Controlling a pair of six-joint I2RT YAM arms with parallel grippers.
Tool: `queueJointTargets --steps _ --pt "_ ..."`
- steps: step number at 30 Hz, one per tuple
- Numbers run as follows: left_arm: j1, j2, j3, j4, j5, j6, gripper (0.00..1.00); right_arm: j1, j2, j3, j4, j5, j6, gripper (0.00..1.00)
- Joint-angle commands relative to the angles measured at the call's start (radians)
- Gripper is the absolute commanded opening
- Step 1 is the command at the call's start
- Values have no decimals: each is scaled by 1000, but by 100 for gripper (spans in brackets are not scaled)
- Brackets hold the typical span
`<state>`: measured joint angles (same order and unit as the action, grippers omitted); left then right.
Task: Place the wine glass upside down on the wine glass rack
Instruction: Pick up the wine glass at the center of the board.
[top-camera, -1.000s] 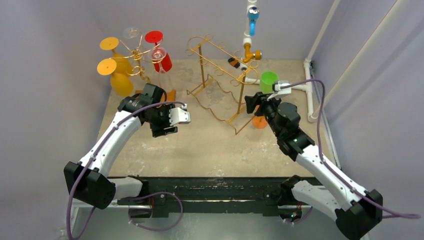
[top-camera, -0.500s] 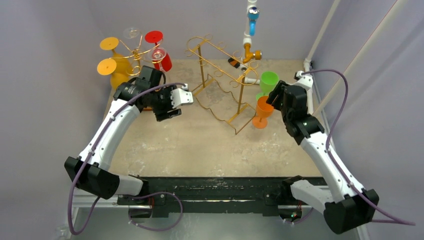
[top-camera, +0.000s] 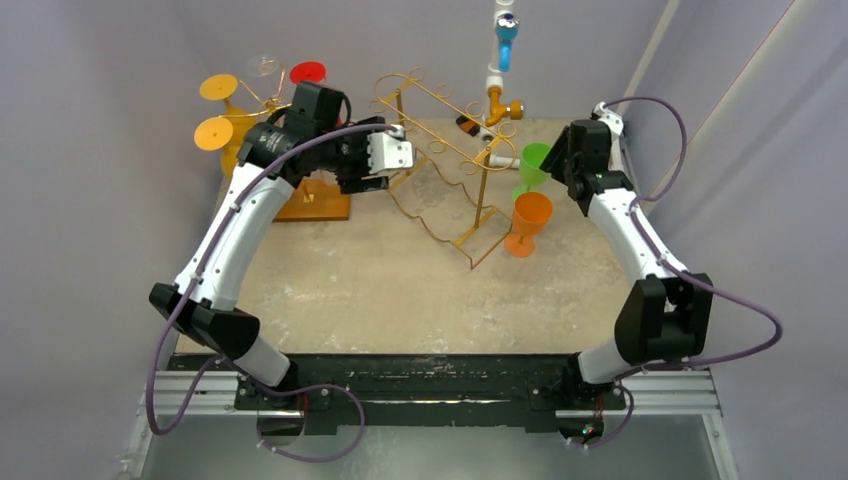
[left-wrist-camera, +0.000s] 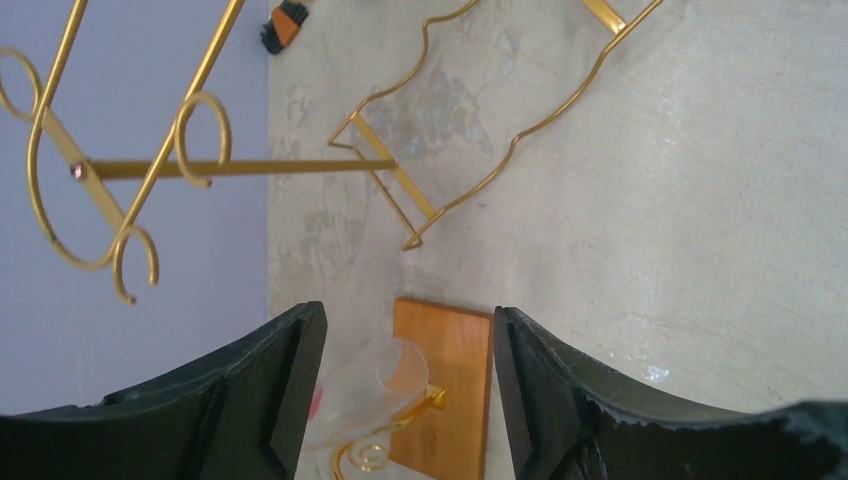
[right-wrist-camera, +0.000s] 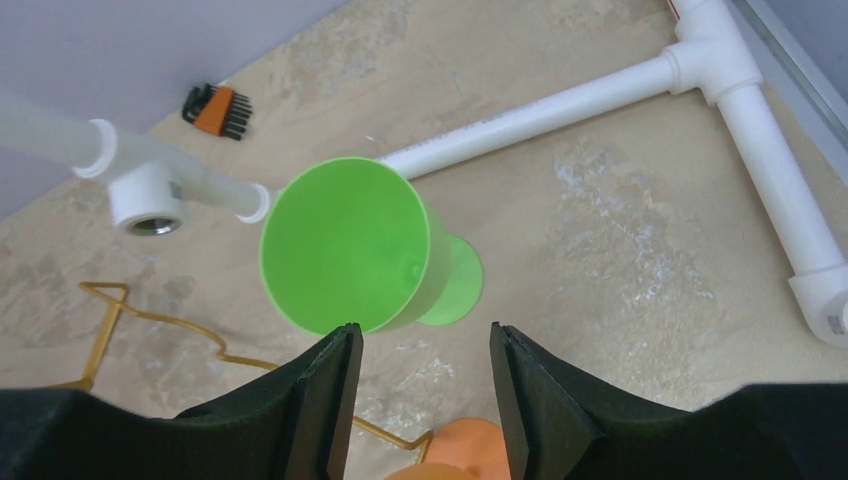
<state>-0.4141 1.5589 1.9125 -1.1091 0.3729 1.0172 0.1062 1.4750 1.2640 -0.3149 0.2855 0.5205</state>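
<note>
The wine glass rack (top-camera: 272, 101) is a gold wire tree on a wooden base (top-camera: 318, 206) at the back left. Yellow (top-camera: 214, 132), red (top-camera: 308, 72) and clear glasses hang from it upside down. A green wine glass (top-camera: 536, 158) and an orange wine glass (top-camera: 529, 213) stand upright at the right. My right gripper (right-wrist-camera: 423, 332) hovers open just beside the green wine glass (right-wrist-camera: 348, 243), touching nothing. My left gripper (left-wrist-camera: 408, 320) is open and empty above the rack's base (left-wrist-camera: 452, 370), with a clear hanging glass (left-wrist-camera: 365, 388) below it.
A gold wire bottle rack (top-camera: 440, 150) stands in the middle between the arms. White pipes (right-wrist-camera: 760, 150) run along the right edge, with a blue and orange fitting (top-camera: 505, 60) at the back. A small orange tool (right-wrist-camera: 218, 108) lies near the back wall.
My left arm has swung back toward the racks. My right arm has pulled out to the right and now hangs just to the right of the green glass, jaws slightly narrower. The orange glass is uncovered.
</note>
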Motion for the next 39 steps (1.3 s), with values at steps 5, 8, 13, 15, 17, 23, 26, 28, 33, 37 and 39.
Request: queueJointTargets --steps 5,8,13,15,17,23,26,28,33,37,39 --pt "-89 30 46 74 25 61 67 -34 125 120 45 0 -31 56" --pt "-101 -1 10 118 7 76 67 -39 159 136 66 1 -38 56" --pt "-114 -40 -24 169 -6 106 68 -44 211 167 84 -2 -43 54" --pt "-118 -33 -23 180 -21 117 68 -45 244 184 77 -5 -45 51" --pt "-118 -25 -22 211 -31 108 68 -45 270 188 73 -10 -45 47" --pt "-123 46 42 230 -32 120 70 -45 282 158 80 -9 -52 31" --pt "-125 105 111 211 -28 144 70 -45 242 134 91 -4 -58 17" --pt "-126 136 138 204 -31 182 70 -44 201 113 100 -11 -55 7" --pt "-125 189 151 230 -42 271 69 -45 52 51 113 -36 -41 0" --pt "-133 220 149 293 -64 294 67 -45 -79 6 108 -47 -46 0" --pt "-140 223 139 334 -70 294 63 -45 -131 4 80 -49 -55 0"
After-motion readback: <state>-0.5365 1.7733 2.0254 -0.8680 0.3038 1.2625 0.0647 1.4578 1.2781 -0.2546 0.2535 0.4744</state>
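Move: The green wine glass stands about 7 cm ahead of the right hand and 4 to its left, its middle some 14 below. From that hand, the orange glass is 5 cm back and 6 left, equally low; the floor pipe runs 14 ahead, straight on, 21 below; the tall rack's near post is level, 16 left. The left hand has the rack's far post 18 ahead and 12 right, the green glass 16 ahead and 41 right. The right hand reaches forward and down, about 6 cm each, to the green glass's rim, shuts its half-open fingers on the right-hand wall of the bowl, then lifts some 9 cm while drawing back about 5. Meanwhile the empty, open left hand shifts right, rises a little, then goes forward and farther right, about 10 cm in all, towards the tall rack, its fingers tipping up. ##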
